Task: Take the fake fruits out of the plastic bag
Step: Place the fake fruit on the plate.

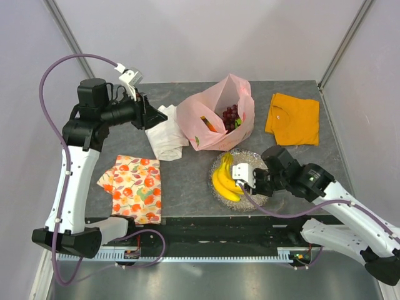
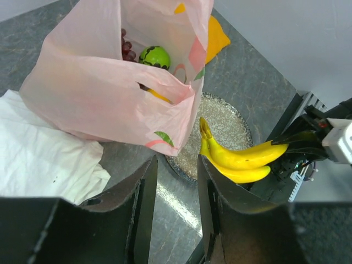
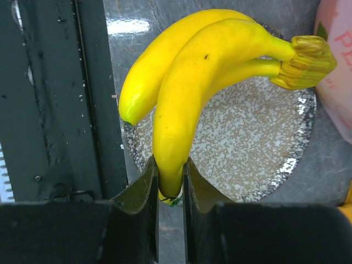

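The pink plastic bag [image 1: 206, 119] [image 2: 104, 93] stands open at the table's middle. Inside it are dark purple grapes [image 1: 231, 115] [image 2: 127, 49], a green round fruit [image 2: 154, 56] and something orange-yellow [image 1: 208, 124]. The yellow banana bunch [image 1: 226, 178] [image 2: 242, 159] [image 3: 203, 71] is out of the bag, over the glittery silver dish [image 1: 247, 156] [image 3: 258, 148]. My right gripper [image 1: 242, 183] [image 3: 170, 165] is shut on the lower tip of one banana. My left gripper [image 1: 160, 116] [image 2: 177, 162] hangs open and empty just left of the bag, above the table.
A crumpled white cloth [image 1: 165, 134] [image 2: 44, 154] lies against the bag's left side. A fruit-patterned cloth [image 1: 133, 187] lies at the front left, and an orange garment [image 1: 292, 119] at the back right. A black rail [image 1: 206, 228] runs along the near edge.
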You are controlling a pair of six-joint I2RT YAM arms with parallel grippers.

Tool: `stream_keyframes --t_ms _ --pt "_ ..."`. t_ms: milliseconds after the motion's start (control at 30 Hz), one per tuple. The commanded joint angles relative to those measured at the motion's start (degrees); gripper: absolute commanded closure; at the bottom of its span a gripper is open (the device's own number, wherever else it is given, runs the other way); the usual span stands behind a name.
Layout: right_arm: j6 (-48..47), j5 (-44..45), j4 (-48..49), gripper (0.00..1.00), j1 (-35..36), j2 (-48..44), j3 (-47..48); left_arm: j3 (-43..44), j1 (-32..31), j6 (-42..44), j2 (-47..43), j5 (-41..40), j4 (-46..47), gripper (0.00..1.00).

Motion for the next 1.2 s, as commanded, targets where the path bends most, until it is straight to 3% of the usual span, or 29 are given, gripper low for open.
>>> stream_keyframes --t_ms 0,333,367,400,500,733,867,933,1100,1167 --pt "5.0 2.6 14.3 1.0 0.4 1.3 -5.1 -1.6 2.1 -1.1 -2.5 0.6 0.2 0.57" --pt "16.2 9.0 26.3 0.98 0.3 2.2 -13.1 -3.0 4.3 -1.2 -3.3 0.9 -0.6 0.57" --pt "17.2 9.3 27.3 0.96 0.3 2.5 -13.3 -3.1 4.4 -1.2 -3.3 1.0 -0.5 0.57" --pt "17.4 8.5 27.9 0.85 0.3 3.5 -13.2 -3.1 4.5 -1.2 -3.2 1.0 -0.5 0.57" --pt "16.2 4.5 26.9 0.67 0.3 6.4 -12.2 -3.3 4.6 -1.3 -2.8 1.4 -0.4 0.57" --pt "15.4 0.1 27.0 0.6 0.4 12.3 -10.9 -3.5 4.7 -1.8 -1.6 2.6 0.4 0.57" --pt "15.4 -1.6 25.4 0.32 0.4 13.9 -9.0 -3.5 4.7 -2.0 -1.1 3.5 0.5 0.57" --pt "16.7 -2.3 23.3 0.25 0.4 15.5 -7.3 -3.5 4.7 -2.0 -1.0 3.9 0.5 0.57" --pt "22.1 -0.5 23.5 0.21 0.4 16.7 -5.1 -3.8 4.7 -2.1 -0.6 4.4 1.0 0.57" --pt "25.1 4.7 26.3 0.2 0.3 18.2 -5.7 -3.7 4.6 -2.2 -0.6 4.4 1.1 0.57"
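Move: The right hand, already gripping the bananas by one tip, has the plate's middle about 11 cm below and 3 cm ahead, with no sideways offset. The pink bag's middle lies some 24 cm ahead and 7 cm left, roughly 5 cm lower; the orange cloth some 24 cm ahead and 18 cm right, 12 cm down. From the idle left hand the plate is about 25 cm right, 13 cm back, 30 cm below. The right hand lowers the bananas about 8 cm, drifting forward-left, onto the plate, opens wide and lifts slightly. ##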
